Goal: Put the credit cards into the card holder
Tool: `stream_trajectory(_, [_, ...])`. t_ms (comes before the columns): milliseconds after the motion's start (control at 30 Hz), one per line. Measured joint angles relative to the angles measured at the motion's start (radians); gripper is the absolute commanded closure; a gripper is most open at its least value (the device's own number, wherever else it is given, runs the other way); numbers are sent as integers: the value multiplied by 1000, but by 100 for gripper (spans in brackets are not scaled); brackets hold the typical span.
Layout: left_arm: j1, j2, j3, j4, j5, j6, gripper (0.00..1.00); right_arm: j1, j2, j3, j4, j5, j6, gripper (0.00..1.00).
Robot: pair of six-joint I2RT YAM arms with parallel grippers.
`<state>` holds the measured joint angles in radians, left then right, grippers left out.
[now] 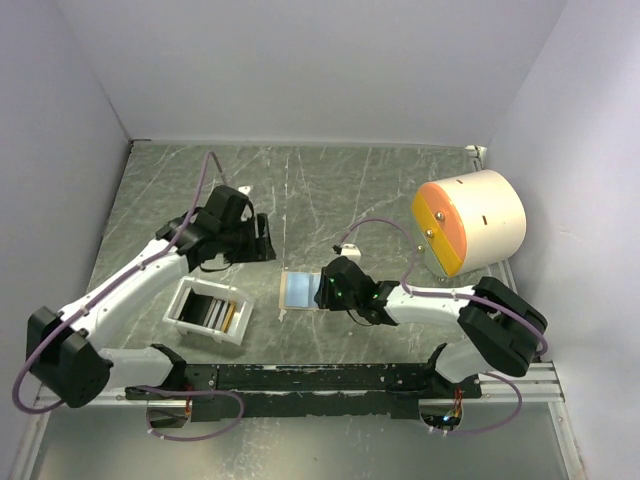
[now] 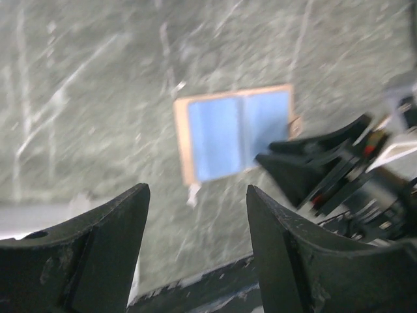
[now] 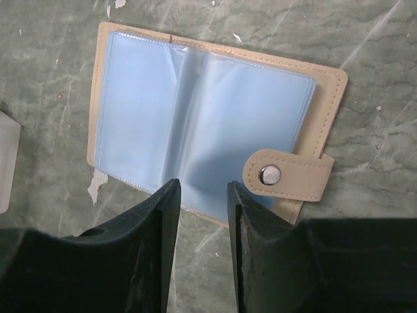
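The card holder [image 1: 298, 290] lies open and flat on the table, tan-edged with clear blue pockets [image 3: 195, 117]; its snap tab [image 3: 287, 175] is folded over the right side. Just above its near edge my right gripper [image 3: 202, 188] hovers with a narrow gap between the jaws and nothing in it. In the top view it [image 1: 330, 290] stands at the holder's right end. My left gripper [image 2: 195, 192] is wide open and empty, above bare table to the left of the holder [image 2: 234, 134]. The credit cards [image 1: 216, 313] stand on edge in a white tray.
The white tray [image 1: 186, 300] sits near the left front, and its corner [image 3: 6, 163] shows in the right wrist view. A large cream drum with an orange face [image 1: 470, 222] stands at the right. The black rail [image 1: 330, 378] runs along the near edge.
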<state>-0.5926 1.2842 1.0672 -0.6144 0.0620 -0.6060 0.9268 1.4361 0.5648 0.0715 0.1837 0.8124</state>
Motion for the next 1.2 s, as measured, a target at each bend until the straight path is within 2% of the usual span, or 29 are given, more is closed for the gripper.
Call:
stream_trajectory(200, [0, -102, -6, -249, -102, 18, 29, -3, 14, 0, 31, -8, -13, 65])
stream_trajectory(500, [0, -112, -141, -290, -164, -45, 25, -14, 27, 0, 59, -33, -33, 65])
stream_trajectory(700, [42, -129, -215, -197, -173, -68, 34, -23, 14, -9, 59, -35, -39, 65])
stream_trajectory(933, [67, -69, -237, -55, -161, -72, 49, -36, 5, -14, 59, -36, -40, 65])
stream_trajectory(1200, [68, 26, -226, 59, -153, -52, 46, -42, -3, -19, 58, -37, -41, 65])
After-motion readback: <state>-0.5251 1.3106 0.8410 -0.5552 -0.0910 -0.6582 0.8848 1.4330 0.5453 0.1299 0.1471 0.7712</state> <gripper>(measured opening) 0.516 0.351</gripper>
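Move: The credit cards stand in the white tray, about 9 cm back from the left hand, 13 cm to its left and some 13 cm lower. The tray's middle is about 8 cm back and 16 cm left of that hand. The open card holder lies roughly 2 cm back and 6 cm to its right, some 16 cm below. From the right hand, the cards are about 25 cm to the left and 4 cm back, at nearly its height. Back and to the left, sinking towards the cards, the empty left hand sweeps out about 8 cm left, then doubles forward some 6 cm and a little right, still dropping, to end nearly 9 cm lower at the tray's right-hand wall. The hand rolls and turns slightly counter-clockwise while its fingers narrow from about three-quarters to half open, seemingly dragging the tray along on the forward stroke. ##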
